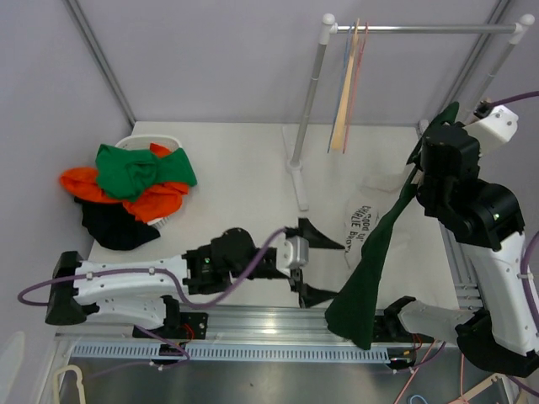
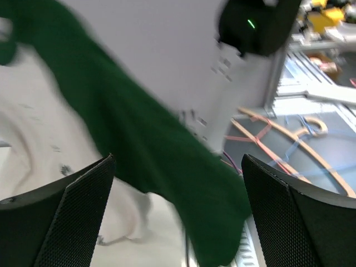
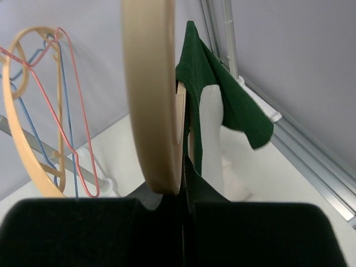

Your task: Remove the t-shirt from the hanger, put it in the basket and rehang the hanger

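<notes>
A dark green t-shirt (image 1: pixel 370 261) with a white printed part (image 1: pixel 362 223) hangs in a long drape from a wooden hanger (image 3: pixel 150 94). My right gripper (image 3: pixel 183 194) is shut on the hanger's body, below the hook, and holds it high at the right (image 1: pixel 438 156). The shirt's collar and shoulder show past the hanger (image 3: pixel 222 94). Its lower end reaches the table's front rail. My left gripper (image 1: pixel 313 263) is open, just left of the shirt's lower end. In the left wrist view the green cloth (image 2: pixel 144 150) lies ahead between the spread fingers (image 2: pixel 83 206), not touching them.
A white clothes rack (image 1: pixel 307 101) stands at the back with several bare hangers (image 1: pixel 347 84) on its rail. A white basket (image 1: pixel 173 135) heaped with orange, green and black clothes sits at the left. An aluminium rail (image 1: pixel 253 324) runs along the near edge.
</notes>
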Controlling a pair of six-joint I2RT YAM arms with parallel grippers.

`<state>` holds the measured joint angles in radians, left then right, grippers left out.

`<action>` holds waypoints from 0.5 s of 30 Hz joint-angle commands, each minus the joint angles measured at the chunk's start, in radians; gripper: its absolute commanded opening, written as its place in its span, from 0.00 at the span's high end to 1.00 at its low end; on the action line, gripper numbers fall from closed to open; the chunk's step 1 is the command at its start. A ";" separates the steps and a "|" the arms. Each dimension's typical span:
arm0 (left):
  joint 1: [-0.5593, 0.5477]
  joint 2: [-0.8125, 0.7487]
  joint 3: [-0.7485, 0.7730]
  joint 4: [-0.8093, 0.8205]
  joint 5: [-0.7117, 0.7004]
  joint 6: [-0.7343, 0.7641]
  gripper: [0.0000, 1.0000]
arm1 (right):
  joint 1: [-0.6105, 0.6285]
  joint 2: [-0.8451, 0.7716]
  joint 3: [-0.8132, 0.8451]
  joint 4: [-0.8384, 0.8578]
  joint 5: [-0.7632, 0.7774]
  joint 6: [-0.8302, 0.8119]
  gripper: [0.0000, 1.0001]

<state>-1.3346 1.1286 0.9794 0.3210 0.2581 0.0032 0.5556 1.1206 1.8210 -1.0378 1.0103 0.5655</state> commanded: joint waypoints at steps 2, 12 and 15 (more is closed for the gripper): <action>-0.109 0.055 -0.025 0.153 -0.100 0.135 0.01 | 0.015 0.018 0.003 0.012 0.039 0.099 1.00; -0.149 0.258 0.126 0.184 -0.411 0.090 0.01 | 0.043 0.021 0.001 0.025 0.024 0.105 1.00; -0.149 0.290 0.134 0.208 -0.522 0.074 0.01 | 0.049 0.018 0.003 0.027 0.020 0.099 1.00</action>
<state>-1.4792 1.4017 1.0641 0.4561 -0.1024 0.0872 0.5930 1.1572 1.8072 -1.0679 1.0031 0.6220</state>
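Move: The dark green t-shirt hangs slanting from the wooden hanger in the right hand. Its lower part is about 7 cm right of the open left hand, 5 cm back and slightly below; from the right hand it is some 26 cm back, 16 cm left and 12 cm down. The empty hangers hang 10 cm ahead and 21 cm left of the right hand, about level. The rack post's foot is 33 cm ahead, 5 cm left and 37 cm below the left hand. With its fingers kept wide open, the left hand goes about 7 cm right to the t-shirt's lower part, first sinking some 4 cm and drawing back, then swinging about 5 cm forward again while turning some 15 degrees counter-clockwise, so that its fingers come around the hanging cloth without closing. The right hand keeps its shut grip on the wooden hanger, sinking and easing left a couple of centimetres before it all but settles. ##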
